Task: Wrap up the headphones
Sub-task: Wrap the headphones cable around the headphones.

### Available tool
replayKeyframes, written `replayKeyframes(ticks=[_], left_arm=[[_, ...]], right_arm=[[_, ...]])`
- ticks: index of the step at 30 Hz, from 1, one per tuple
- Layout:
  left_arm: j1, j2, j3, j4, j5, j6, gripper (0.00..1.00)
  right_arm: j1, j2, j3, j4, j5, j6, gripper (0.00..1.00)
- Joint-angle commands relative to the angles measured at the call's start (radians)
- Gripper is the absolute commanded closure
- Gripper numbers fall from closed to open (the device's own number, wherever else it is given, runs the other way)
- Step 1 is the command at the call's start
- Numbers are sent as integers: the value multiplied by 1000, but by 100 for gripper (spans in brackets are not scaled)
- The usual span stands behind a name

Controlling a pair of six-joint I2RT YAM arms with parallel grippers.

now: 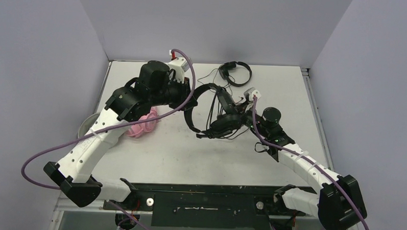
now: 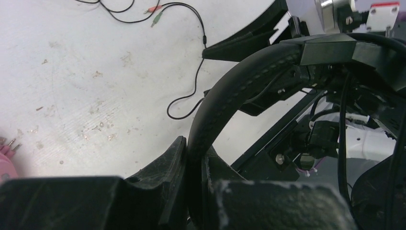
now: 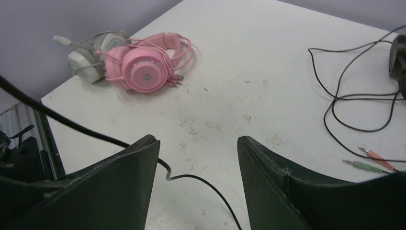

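My left gripper [image 2: 196,160] [image 1: 191,97] is shut on the padded headband [image 2: 230,91] of a black pair of headphones [image 1: 187,118], which it holds up over the middle of the table. Their thin black cable [image 3: 201,178] trails across the table and passes between the fingers of my right gripper [image 3: 198,143] [image 1: 225,125], which stands open around it without touching it. Pink headphones [image 3: 143,67] [image 1: 145,123] lie at the left with their pink cable bundled on them. White-grey headphones [image 3: 88,55] sit just to the left of them at the table's edge. A second black pair [image 1: 236,72] lies at the back.
Loose thin black cable [image 3: 335,103] loops on the table to the left of my right gripper and ends in pink and green jack plugs [image 3: 368,160]. The left arm [image 1: 103,137] reaches over the pink headphones. Grey walls close in the table [image 1: 154,154] on three sides.
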Motion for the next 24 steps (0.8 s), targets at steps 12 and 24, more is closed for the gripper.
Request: replayKeyframes(ticks=[12, 24], left_arm=[[51, 34, 98, 26, 31, -128, 100], [67, 34, 97, 30, 42, -155, 100]], right_arm=[[-14, -77, -216, 291, 62, 9, 3], [102, 215, -99, 478, 205, 21, 5]])
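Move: The black headphones' loose cable hangs about 4 cm left of the right hand's fingertips, 1 cm ahead and 4 cm lower. The ear cups hang some 6 cm above the right hand, 5 cm back and 3 cm left; the cable's plugs lie on the table about 18 cm ahead, level sideways, 20 cm down. From the left hand, still gripping the headband, the hanging cable is about 3 cm ahead, 14 cm right and 16 cm below. The headphones' hanging cable is what the right hand goes down to: it sinks about 5 cm while easing back and right, its fingers spreading from half open to wide, then swings some 4 cm left and 2 cm forward, bringing the open jaws around the cable without closing. The left hand keeps its grip on the headband, shifting it slightly forward with a small wrist turn. ##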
